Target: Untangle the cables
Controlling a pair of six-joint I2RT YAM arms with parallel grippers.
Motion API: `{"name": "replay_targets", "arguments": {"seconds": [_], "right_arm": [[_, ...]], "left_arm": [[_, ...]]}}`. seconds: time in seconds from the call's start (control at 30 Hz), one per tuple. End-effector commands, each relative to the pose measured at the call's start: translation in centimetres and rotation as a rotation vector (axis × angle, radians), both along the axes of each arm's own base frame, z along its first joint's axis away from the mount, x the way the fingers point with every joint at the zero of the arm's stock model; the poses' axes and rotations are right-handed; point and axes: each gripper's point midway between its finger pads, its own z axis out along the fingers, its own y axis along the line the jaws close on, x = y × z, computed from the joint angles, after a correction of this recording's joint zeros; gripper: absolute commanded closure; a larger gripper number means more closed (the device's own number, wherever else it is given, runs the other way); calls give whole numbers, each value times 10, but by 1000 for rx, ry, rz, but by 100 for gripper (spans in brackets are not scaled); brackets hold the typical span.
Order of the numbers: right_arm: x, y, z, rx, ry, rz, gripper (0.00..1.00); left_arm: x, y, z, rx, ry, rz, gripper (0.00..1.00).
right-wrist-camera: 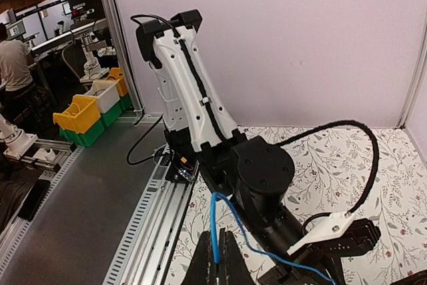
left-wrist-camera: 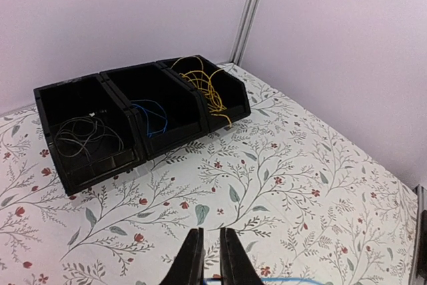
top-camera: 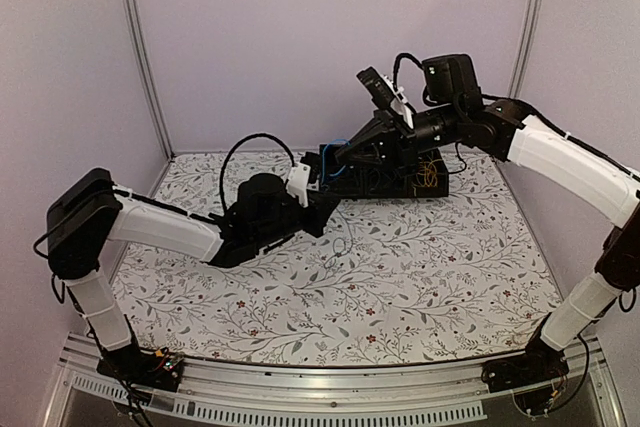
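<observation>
My right gripper [right-wrist-camera: 217, 261] is shut on a blue cable [right-wrist-camera: 213, 221]; the cable loops up from the fingers and trails down to the right, under the left arm's wrist. From above, the right gripper [top-camera: 323, 165] holds it in front of the black bins [top-camera: 400, 189]. My left gripper [left-wrist-camera: 211, 258] hovers well above the table, jaws a narrow gap apart, and the blue cable [left-wrist-camera: 293, 278] crosses at their root. The three-part bin [left-wrist-camera: 100, 165] holds whitish cables [left-wrist-camera: 83, 135], a blue cable [left-wrist-camera: 152, 115] and yellow cables [left-wrist-camera: 205, 85].
The left arm [right-wrist-camera: 200, 98] stands close under the right gripper. A metal rail [right-wrist-camera: 147, 218] runs along the table's near edge. Pale walls and corner posts [left-wrist-camera: 248, 11] close in the floral table [left-wrist-camera: 300, 165]. Yellow and green crates [right-wrist-camera: 87, 115] sit outside the cell.
</observation>
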Motion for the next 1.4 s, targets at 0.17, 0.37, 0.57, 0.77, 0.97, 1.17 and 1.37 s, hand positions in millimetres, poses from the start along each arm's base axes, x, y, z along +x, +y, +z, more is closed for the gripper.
{"name": "replay_targets", "arguments": {"seconds": [0.17,0.37,0.57,0.77,0.97,1.17,1.37], "right_arm": [[-4,-45,97,127,-151,-57,100],[25,-80,139,193,-229,-171,100],[73,-113,164,245,-248,-334,100],[135,-130,158,220,-330,-574,100],[186,-139,139,185,-363,-698,100],[236,-139,127,176,-407,-782,100],[303,-149,115,175,-447,-920,100]], "left_arm": [[47,6,-82,-74,120,86,91],[52,16,-126,-49,197,106,92],[47,25,-148,-20,240,98,81],[30,35,-134,-15,231,67,70],[-4,51,-115,0,253,9,66],[-39,56,-101,-3,279,-29,66],[-67,44,-87,19,266,-74,65]]}}
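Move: The blue cable is already pinched in the right hand and also runs between the left fingertips. From the right hand, the box's middle compartment lies about 32 cm ahead, 12 cm to the right and 33 cm below; the left compartment with the grey cable is equally far ahead but only 2 cm right, the yellow cable's compartment 24 cm right. From the left hand, the middle compartment is some 20 cm ahead, 14 cm right and 15 cm down. The blue cable is drawn out between the hands: the right keeps its pinch and climbs about 15 cm while swinging right, and the left sinks some 15 cm with its fingers nearly shut. The left then opens, lets the cable go and backs off, rising; the right carries the cable forward about 25 cm to high above the middle compartment, turning some 45 degrees clockwise. ##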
